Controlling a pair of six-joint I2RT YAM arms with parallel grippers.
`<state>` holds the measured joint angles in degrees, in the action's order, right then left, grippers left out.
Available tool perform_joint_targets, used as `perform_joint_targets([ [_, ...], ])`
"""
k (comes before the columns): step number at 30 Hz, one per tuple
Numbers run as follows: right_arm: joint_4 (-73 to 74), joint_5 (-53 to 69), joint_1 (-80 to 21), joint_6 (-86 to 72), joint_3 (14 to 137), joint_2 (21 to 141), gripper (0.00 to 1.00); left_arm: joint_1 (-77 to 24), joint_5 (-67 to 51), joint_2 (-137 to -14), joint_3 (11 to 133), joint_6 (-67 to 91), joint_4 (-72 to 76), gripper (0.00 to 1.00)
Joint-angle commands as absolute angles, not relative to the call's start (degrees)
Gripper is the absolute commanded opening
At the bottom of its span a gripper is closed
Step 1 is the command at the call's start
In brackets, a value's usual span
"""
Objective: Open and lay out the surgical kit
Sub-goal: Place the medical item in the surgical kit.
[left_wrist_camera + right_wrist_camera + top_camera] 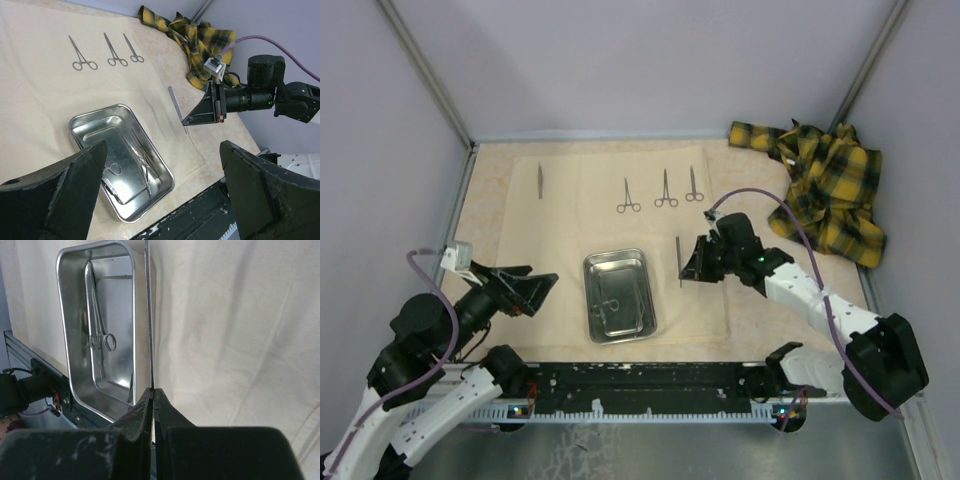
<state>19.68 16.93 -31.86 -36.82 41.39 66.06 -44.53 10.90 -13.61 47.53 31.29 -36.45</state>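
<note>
The pale beige cloth wrap (620, 215) lies spread flat. On it stands the steel tray (588, 300), with a ring-handled clamp (97, 340) and other instruments (142, 165) inside. Three clamps (628, 196) (666, 190) (694, 186) and tweezers (540, 180) lie in a row along the far side. My right gripper (686, 272) (153, 390) is shut on a thin flat metal instrument (680, 255) (148, 315), held just right of the tray. My left gripper (544, 276) (162, 150) hovers open and empty, left of the tray.
A yellow-and-black plaid cloth (825, 185) is heaped at the back right corner, off the wrap. Walls enclose the table on three sides. The black base rail (650, 380) runs along the near edge.
</note>
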Motion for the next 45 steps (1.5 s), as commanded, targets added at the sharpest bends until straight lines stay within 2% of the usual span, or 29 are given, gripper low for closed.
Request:
perform_joint_targets([
  [1, 15.6, 25.75, -27.74, -33.1, 40.41, 66.85, 0.0, -44.73, 10.02, -14.66, 46.97, 31.54, -34.37, 1.0],
  [21, 2.37, 25.87, -26.37, -36.18, 41.88, 85.69, 0.0, -44.74, 10.2, -15.27, 47.26, 30.98, -34.09, 1.0],
  [43, -3.75, 25.66, -25.4, -40.44, 35.25, 91.93, 0.0, -44.74, 10.11, -15.73, 48.34, 30.58, -34.28, 1.0],
  [45, -3.29, 25.62, -25.4, -40.3, 35.27, 91.36, 0.03, -44.74, 10.01, -15.79, 48.34, 30.65, -34.27, 1.0],
])
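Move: The right hand holds the long thin medical item, pointing forward from its fingers; the bare cloth it is headed for is about 11 cm below, 3 cm ahead and 1 cm to the left. The steel tray's middle stands some 12 cm to the hand's left and 1 cm ahead; the middle scissors lie about 28 cm ahead and 2 cm left. From the left hand that cloth spot is roughly 11 cm ahead, 25 cm right and 31 cm below. Downward, about 10 cm, the right hand lowers the medical item to the bare cloth beside the tray's right side, easing some 3 cm forward on the way and then pausing low. The wrist tips down a little more, 10 to 15 degrees, while the shut fingers keep their pinch on the item's near end. ##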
